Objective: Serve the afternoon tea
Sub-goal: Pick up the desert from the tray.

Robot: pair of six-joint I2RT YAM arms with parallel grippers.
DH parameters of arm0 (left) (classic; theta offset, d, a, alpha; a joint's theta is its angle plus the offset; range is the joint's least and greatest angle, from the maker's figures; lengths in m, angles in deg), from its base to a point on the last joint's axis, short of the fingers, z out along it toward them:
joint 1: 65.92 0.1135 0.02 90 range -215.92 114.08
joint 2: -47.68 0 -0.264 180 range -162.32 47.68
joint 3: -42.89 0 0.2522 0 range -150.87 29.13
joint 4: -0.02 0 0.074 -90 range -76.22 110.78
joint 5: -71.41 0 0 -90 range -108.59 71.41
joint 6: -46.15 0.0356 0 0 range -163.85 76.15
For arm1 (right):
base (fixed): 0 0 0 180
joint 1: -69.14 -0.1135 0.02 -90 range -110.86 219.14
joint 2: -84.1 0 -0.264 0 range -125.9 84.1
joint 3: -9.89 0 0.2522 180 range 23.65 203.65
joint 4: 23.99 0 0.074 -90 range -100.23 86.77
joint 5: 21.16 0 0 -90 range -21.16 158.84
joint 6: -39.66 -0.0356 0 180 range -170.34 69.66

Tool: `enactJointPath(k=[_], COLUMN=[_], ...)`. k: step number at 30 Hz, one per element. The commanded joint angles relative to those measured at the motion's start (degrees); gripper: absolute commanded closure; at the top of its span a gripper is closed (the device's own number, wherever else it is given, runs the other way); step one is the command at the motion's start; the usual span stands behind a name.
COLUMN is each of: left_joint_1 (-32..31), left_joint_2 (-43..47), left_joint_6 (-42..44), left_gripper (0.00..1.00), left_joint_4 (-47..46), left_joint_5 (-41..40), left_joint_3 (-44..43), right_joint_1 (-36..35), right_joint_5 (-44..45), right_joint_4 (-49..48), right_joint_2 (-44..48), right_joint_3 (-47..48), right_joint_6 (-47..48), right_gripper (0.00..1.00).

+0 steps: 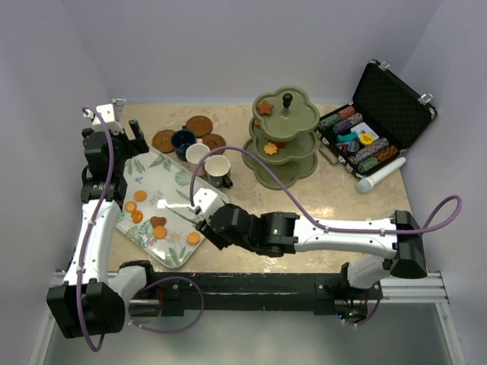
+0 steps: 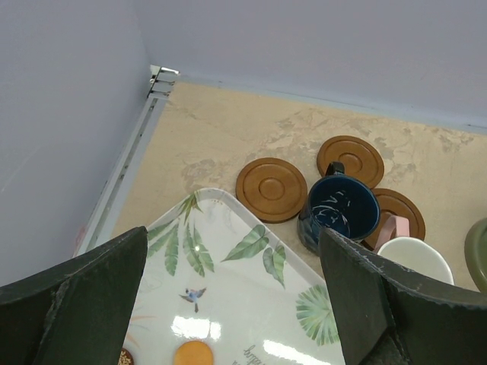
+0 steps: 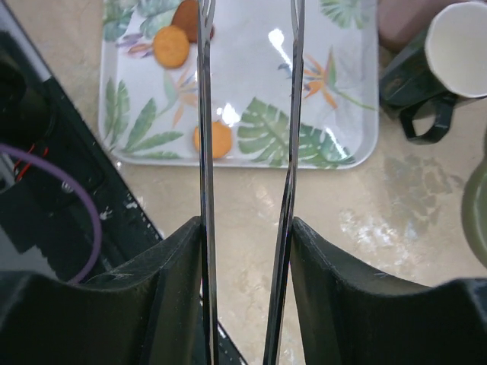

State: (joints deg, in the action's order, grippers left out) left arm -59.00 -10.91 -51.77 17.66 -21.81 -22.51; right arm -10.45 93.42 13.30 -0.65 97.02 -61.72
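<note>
My right gripper (image 1: 202,217) (image 3: 247,228) holds a pair of thin metal tongs (image 1: 177,207) (image 3: 204,114), whose arms reach out over the leaf-patterned tray (image 1: 171,179) (image 3: 335,91). Several orange biscuits (image 1: 137,216) (image 3: 217,139) and a brown one (image 1: 158,222) lie on that tray. My left gripper (image 1: 125,141) (image 2: 232,304) hangs open above the tray's far corner, holding nothing. Behind the tray stand the navy cup (image 1: 183,141) (image 2: 342,213), the pinkish-white cup (image 1: 196,153) (image 2: 415,258) and the cream cup (image 1: 218,169) (image 3: 456,46), among three brown saucers (image 1: 163,141) (image 2: 270,188). The olive-green stand (image 1: 281,141) carries a star biscuit (image 1: 265,108).
An open black case of poker chips (image 1: 373,129) sits at the back right, with a white cylinder (image 1: 380,175) lying in front of it. Walls close in the left and far sides. A purple cable (image 1: 297,201) arches from the right arm past the stand.
</note>
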Motion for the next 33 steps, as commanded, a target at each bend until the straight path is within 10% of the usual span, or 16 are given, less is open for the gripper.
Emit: enactJointPath(k=[1, 33], left_joint_1=[-0.33, -0.41], left_joint_2=[-0.3, -0.74], left_joint_6=[-0.78, -0.95], left_gripper=[0.01, 0.01], left_joint_4=[-2.91, -2.91], left_joint_5=[-0.03, 0.94], left_joint_3=[0.48, 0.4], right_joint_1=[-2.41, -3.64], right_joint_5=[-4.36, -6.04], right_joint_4=[3.45, 7.85], right_joint_2=[-0.5, -5.16], right_joint_3=[-1.99, -5.86], right_joint_6=[-2.77, -9.36], right_gripper=[0.51, 0.49])
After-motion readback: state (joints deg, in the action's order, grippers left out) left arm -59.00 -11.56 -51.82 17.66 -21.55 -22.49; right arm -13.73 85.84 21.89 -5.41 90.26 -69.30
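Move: The right hand, holding the silver tongs, is going for the lone orange cookie at the tray's near right edge, which lies about 2 cm ahead, 6 cm left and some 22 cm below. From that cookie, another round one sits roughly 11 cm left and 2 cm farther out, a brown heart about 12 cm left and 6 cm out, and the white mug 8 cm right and 20 cm out. From the idle left hand it is some 20 cm back, 10 cm right, 28 cm below. Still gripping the tongs partly open, the right hand brings their tips down towards the lone cookie by the tray's near edge; whether they touch it can't be seen. The hand first draws back while sinking, then goes on mostly down, about 10 cm lower and 5 cm back in all with a few centimetres to the right, the wrist tipping some 20 degrees so the tongs point more steeply down. ##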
